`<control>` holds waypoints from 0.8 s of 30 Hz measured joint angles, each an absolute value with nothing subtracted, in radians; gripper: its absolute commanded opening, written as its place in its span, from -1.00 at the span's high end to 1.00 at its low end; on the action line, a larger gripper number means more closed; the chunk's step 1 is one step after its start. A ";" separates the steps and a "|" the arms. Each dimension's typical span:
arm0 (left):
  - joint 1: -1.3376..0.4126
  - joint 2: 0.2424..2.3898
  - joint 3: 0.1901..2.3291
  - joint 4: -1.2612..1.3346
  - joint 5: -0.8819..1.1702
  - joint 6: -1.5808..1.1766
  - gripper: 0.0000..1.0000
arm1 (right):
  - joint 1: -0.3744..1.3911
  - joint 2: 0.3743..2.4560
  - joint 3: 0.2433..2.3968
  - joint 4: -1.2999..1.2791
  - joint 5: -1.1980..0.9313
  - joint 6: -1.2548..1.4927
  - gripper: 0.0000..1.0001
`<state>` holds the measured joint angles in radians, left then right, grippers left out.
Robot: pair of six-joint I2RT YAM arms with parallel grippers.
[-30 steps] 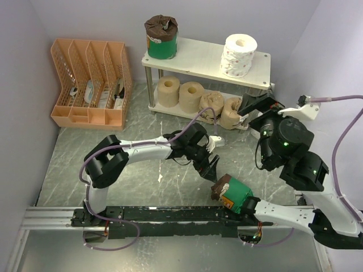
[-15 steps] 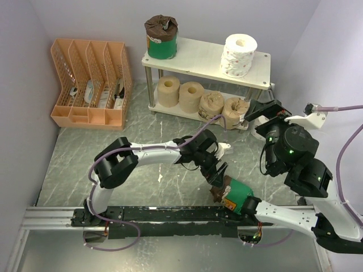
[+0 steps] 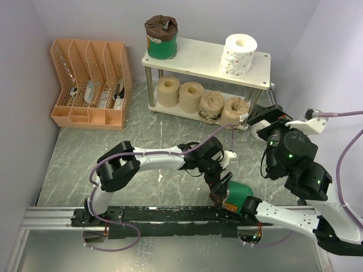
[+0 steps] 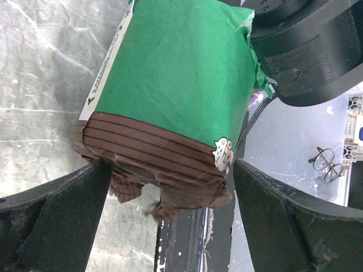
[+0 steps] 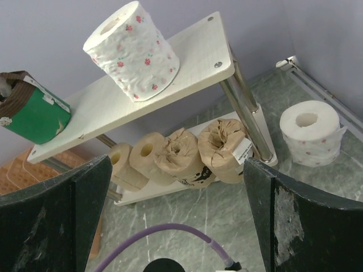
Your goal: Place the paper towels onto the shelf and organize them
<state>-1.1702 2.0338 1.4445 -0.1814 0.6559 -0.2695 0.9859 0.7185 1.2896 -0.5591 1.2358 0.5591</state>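
A green-banded paper towel roll (image 3: 238,192) (image 4: 176,85) lies on its side on the table by the right arm's lower link. My left gripper (image 3: 220,184) (image 4: 170,170) is open, one finger on each side of the roll's brown paper end. The shelf (image 3: 198,56) (image 5: 198,62) holds a second green roll (image 3: 161,37) and a white speckled roll (image 3: 238,54) on top. Several beige rolls (image 3: 201,102) (image 5: 181,156) lie in a row on its lower board. My right gripper (image 3: 264,112) (image 5: 176,161) hangs open and empty, facing the shelf's right end. Another white roll (image 5: 311,131) stands on the table right of the shelf.
An orange slotted file organizer (image 3: 91,85) stands at the back left against the wall. A black-and-silver rail (image 3: 170,214) runs along the near edge under the arms. A purple cable (image 5: 170,232) crosses under the right wrist.
My left gripper has swung to the front right and come down around the green roll's brown end. My right gripper has drawn back from the rightmost beige roll on the lower board.
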 measured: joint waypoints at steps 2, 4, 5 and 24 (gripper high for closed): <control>-1.184 2.040 1.446 -0.181 0.645 -0.270 -0.78 | 0.986 0.709 1.280 -0.560 1.238 0.560 -1.00; -1.192 2.054 1.455 -0.182 0.632 -0.269 -0.64 | 0.986 0.703 1.277 -0.561 1.240 0.563 -1.00; -1.193 2.063 1.462 -0.184 0.632 -0.270 -0.58 | 0.986 0.701 1.275 -0.566 1.242 0.566 -1.00; -1.208 2.072 1.604 -0.376 0.514 -0.082 0.87 | 0.986 0.645 1.261 -0.572 1.271 0.553 -1.00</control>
<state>-1.2079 2.0720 1.6039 -0.3759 0.5137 -0.0822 0.9859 0.6449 1.2610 -0.5720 1.2713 0.5533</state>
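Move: The green paper towel roll lies on its side just past the left fingertips, its middle roughly 6 cm to the hand's right, 3 cm back and 4 cm below, with its brown wrapper end between the open fingers. The nearest brown bag roll, on the lower shelf, stands about 29 cm ahead of that hand and 4 cm right. From the raised right hand the green roll is some 15 cm back, 2 cm left and 39 cm below. Left fingers close, pinching the green roll's brown end, then turn and edge forward 2 cm; right hand drifts right. ##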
